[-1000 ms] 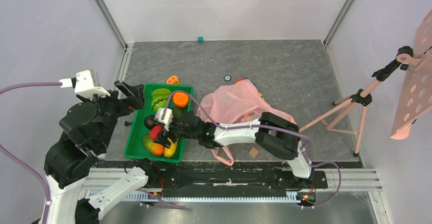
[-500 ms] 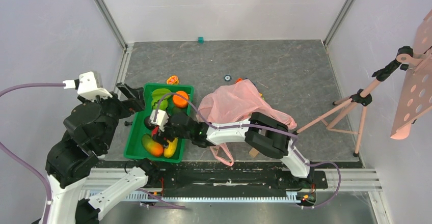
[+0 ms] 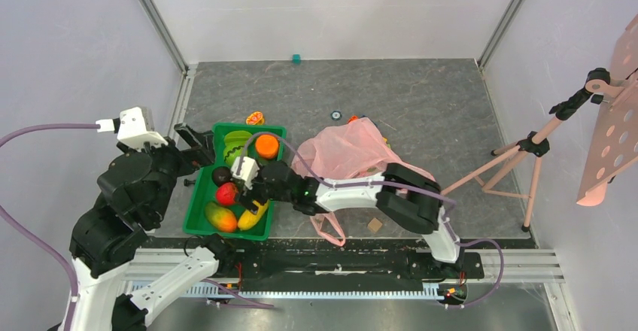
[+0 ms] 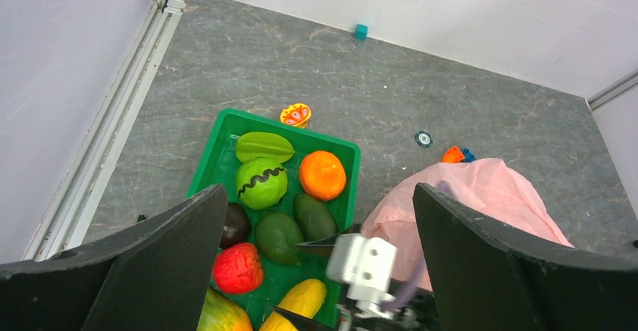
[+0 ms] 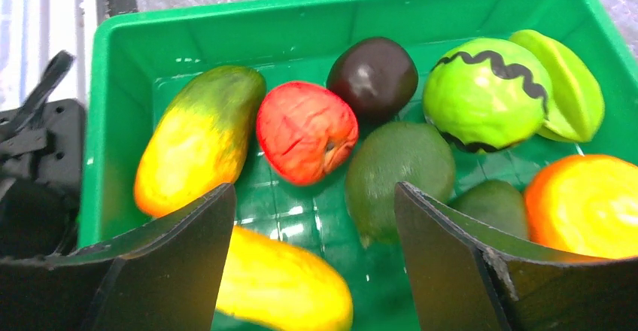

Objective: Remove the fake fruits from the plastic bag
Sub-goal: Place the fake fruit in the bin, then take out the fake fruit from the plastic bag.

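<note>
The red fake fruit [image 3: 226, 194] [image 5: 305, 132] lies free in the green tray [image 3: 248, 126], next to the orange-to-green mango-like fruit [image 3: 220, 217] [image 5: 197, 139]. My right gripper [image 3: 241, 194] [image 5: 312, 192] hovers open just above them with nothing between its fingers. The crinkly pink plastic bag [image 3: 350, 154] [image 4: 481, 195] lies slumped on the table right of the tray, under my right arm. What it holds is hidden. Left of the tray, my left gripper [image 3: 197, 141] [image 4: 317, 189] hangs wide open and higher up.
The tray [image 5: 338, 4] also holds a yellow oblong fruit [image 5: 282, 286], an orange ball [image 3: 266, 147], a striped green fruit [image 5: 485, 94], avocados and a dark plum. A small orange toy [image 3: 256, 118] lies behind it. A pink tripod stand [image 3: 519, 150] occupies the right.
My right gripper held the red fruit over the tray, lowered it and opened. The fruit now lies free in the tray. The left arm has barely moved.
</note>
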Robot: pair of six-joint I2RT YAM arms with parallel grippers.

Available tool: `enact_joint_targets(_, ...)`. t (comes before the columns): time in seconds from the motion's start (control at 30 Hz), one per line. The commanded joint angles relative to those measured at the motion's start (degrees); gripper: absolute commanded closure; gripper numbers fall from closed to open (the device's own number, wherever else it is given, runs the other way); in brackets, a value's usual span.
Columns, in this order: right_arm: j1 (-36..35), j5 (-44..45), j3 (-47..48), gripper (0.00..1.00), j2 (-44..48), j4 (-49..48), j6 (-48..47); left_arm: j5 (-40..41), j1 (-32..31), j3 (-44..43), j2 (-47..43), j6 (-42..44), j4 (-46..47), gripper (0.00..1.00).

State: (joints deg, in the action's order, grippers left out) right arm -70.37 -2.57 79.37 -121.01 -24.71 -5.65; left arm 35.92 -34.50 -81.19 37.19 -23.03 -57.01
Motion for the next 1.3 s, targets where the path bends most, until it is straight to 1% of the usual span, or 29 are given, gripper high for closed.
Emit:
enact_joint_targets(0.0,0.0,0.4,-7.1,0.2,14.2,-3.6,-0.6,-0.8,0.1,1.7,1.1,2.0,2.6,0.0)
enact_joint_targets(0.1,0.0,2.2,-16.3,0.21,24.2,-4.8,0.6,-3.0,0.2,3.7,2.0,1.0,4.6,0.0)
enact_joint_targets(0.2,0.0,8.1,-24.0,0.22,34.3,-2.7,3.0,-6.1,0.1,5.9,4.2,0.0,6.6,0.0)
enact_joint_targets(0.37,0.0,17.4,-37.8,0.28,50.9,3.5,8.3,-12.4,0.1,9.8,9.0,-1.4,11.9,0.0)
enact_joint_targets(0.5,1.0,23.3,-44.2,0.36,60.0,12.3,13.2,-18.7,0.1,11.7,14.5,-2.2,16.1,0.0)
enact_joint_targets(0.57,2.4,24.7,-47.0,0.37,63.8,16.2,16.0,-21.7,0.1,13.2,17.3,-3.1,19.0,0.0)
enact_joint_targets(0.63,4.3,26.0,-50.7,0.37,68.1,17.5,19.2,-24.2,-0.2,14.7,19.6,-4.4,21.3,0.0)
enact_joint_targets(0.77,9.6,23.7,-58.3,0.4,76.2,18.8,24.0,-24.9,-2.3,17.2,24.0,-5.9,26.2,0.0)
enact_joint_targets(0.87,13.0,20.8,-62.2,0.42,79.7,19.0,25.4,-25.0,-5.0,17.9,28.2,-6.8,29.2,0.0)
enact_joint_targets(0.97,13.9,19.1,-63.8,0.43,80.0,18.5,25.4,-24.8,-7.4,18.1,32.1,-7.6,32.2,0.0)
enact_joint_targets(1.1,13.9,17.4,-64.8,0.43,77.9,14.0,24.8,-24.1,-8.9,18.3,37.2,-8.3,35.3,0.0)
enact_joint_targets(1.27,13.9,17.2,-63.9,0.43,72.8,9.2,22.8,-21.5,-8.8,19.4,42.9,-9.0,37.1,0.0)
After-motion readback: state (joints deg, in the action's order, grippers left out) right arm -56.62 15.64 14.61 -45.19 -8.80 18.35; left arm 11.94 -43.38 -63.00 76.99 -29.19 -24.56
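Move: The plastic bag lies about 32 cm to the right of the right hand, roughly 13 cm farther out and 5 cm lower. The yellow fruit is some 7 cm beneath that hand and 2 cm back, and the green bin's middle is about 8 cm ahead, 4 cm left. A wooden block sits around 38 cm right, 4 cm back. From the high left hand, the bag is about 33 cm right, 15 cm ahead and 33 cm down; the bin's middle is 10 cm ahead, 5 cm left. To the bag both empty hands travel: the right rises about 14 cm out of the bin, swings some 35 cm right and sinks again before the mouth, turning clockwise and narrowing its fingers somewhat. The left, wide open, goes right, down and less far forward to above the bag's left part, tipping down and turning clockwise. ##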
